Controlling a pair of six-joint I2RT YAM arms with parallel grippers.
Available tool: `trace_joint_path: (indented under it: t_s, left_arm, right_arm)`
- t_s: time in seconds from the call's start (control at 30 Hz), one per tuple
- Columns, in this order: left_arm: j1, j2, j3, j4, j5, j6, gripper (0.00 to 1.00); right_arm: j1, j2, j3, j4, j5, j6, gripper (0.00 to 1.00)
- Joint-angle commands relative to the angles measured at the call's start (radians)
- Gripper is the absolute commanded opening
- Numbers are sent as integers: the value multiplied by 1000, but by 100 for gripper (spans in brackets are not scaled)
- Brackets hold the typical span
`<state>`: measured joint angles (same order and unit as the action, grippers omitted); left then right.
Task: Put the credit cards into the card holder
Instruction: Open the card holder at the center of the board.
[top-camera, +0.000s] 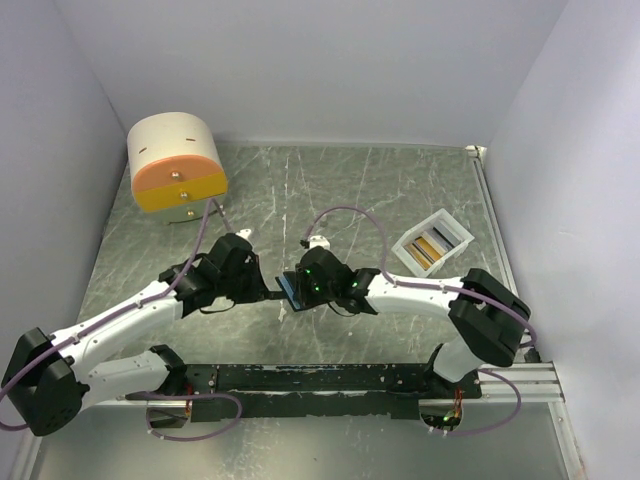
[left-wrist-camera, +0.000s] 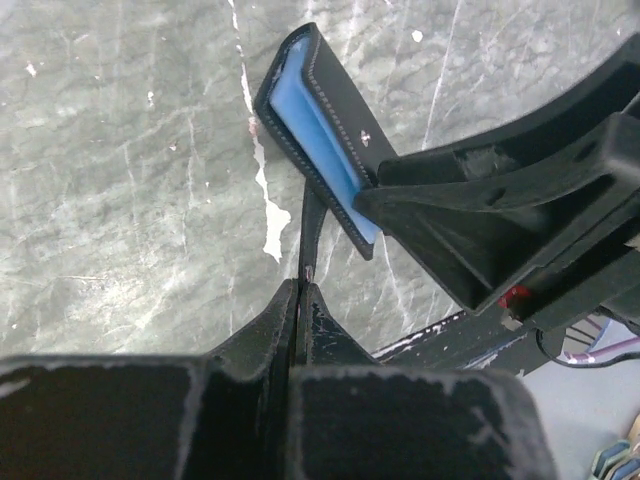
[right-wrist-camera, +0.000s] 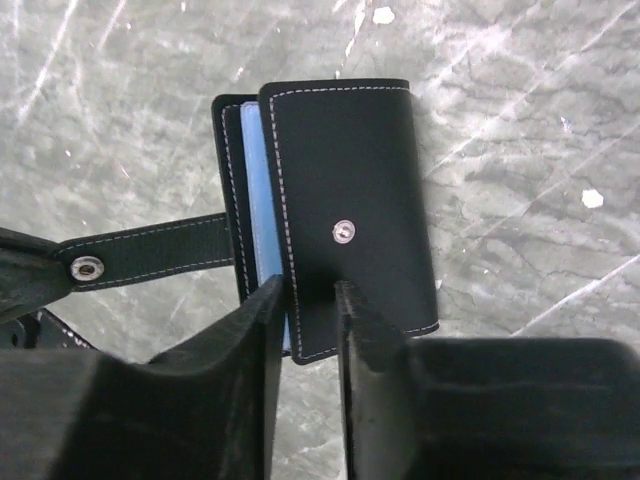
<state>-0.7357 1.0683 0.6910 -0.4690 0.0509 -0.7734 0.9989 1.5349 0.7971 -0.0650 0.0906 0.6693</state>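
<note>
The card holder (top-camera: 289, 288), a black bifold with white stitching, a metal snap and a blue inside, hangs above the table between both arms. My left gripper (top-camera: 264, 292) (left-wrist-camera: 302, 284) is shut on its thin black strap (left-wrist-camera: 312, 215) (right-wrist-camera: 150, 255). The holder's open blue side (left-wrist-camera: 315, 125) faces the left wrist view. My right gripper (top-camera: 300, 287) (right-wrist-camera: 310, 292) has its jaws narrowed around the lower left corner of the snap flap (right-wrist-camera: 350, 170), with a gap still showing between the fingers. The credit cards (top-camera: 430, 247), gold and dark, lie in a white tray at the right.
The white open-topped tray (top-camera: 402, 246) sits at the right of the table. A round cream-and-orange drawer box (top-camera: 175, 160) stands at the back left. White walls close in both sides and the back. A black rail (top-camera: 330, 378) runs along the near edge.
</note>
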Motion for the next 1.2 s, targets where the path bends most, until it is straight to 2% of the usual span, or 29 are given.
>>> trace_joint_path:
  t_s: [0.0,0.07,0.17,0.4,0.67,0.7,0.83,0.93,1.03,1.17]
  left_arm:
    - [7,-30,22,-85,-108,-41,7]
    - [9,-29,29,-149,-177,-72,7]
    - [19,-30,15,-196,-210,-92,8]
    - [71,-20,-58,-157,-145,-92,7]
    - [104,26,-48,-73,-58,-45,8]
    - [104,33,-48,-63,-54,-45,9]
    - [120,57,-48,-31,-48,-46,11]
    - [149,75,-42,-18,0,-38,21]
    - [164,64,-37,-1,38,-39,36]
    - [189,18,-71,87,164,-53,50]
  right_arm:
    - [-5,-13,-8,-33,102,4,18]
    - [-10,-38,-53,4,85,17,12]
    - [-17,-75,-129,83,40,53,9]
    - [-85,-126,-273,177,-7,125,6]
    - [-100,-168,-277,248,-134,92,19]
    - [-100,-171,-271,242,-126,91,18]
    - [-110,-164,-245,233,-143,79,6]
    - [-111,-181,-242,235,-173,89,2]
    - [-110,-222,-249,212,-159,101,5]
    - [-110,-244,-259,185,-139,104,5]
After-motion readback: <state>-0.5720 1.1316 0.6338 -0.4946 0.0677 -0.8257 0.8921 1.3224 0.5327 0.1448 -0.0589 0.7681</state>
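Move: The card holder, its cover ajar, has its middle about 2 cm ahead of the right hand, 1 cm to its left and just below; the right fingertips straddle the front cover's free edge. From the left hand, already pinching the strap, it is some 5 cm right, 2 cm ahead and 6 cm down. The small white block is about 19 cm ahead and 5 cm right of the right hand, the card tray 13 cm ahead and 28 cm right. Pulling apart, the right fingers shut on the front cover and draw it about 3.5 cm to the right, tilting some 10 degrees, then dip, loosen slightly, shut again on its edge and rise about 2 cm. The left hand, keeping the strap at first, goes some 5 cm left and 4 cm down with a slight counter-clockwise turn, then opens and lets the strap go. ##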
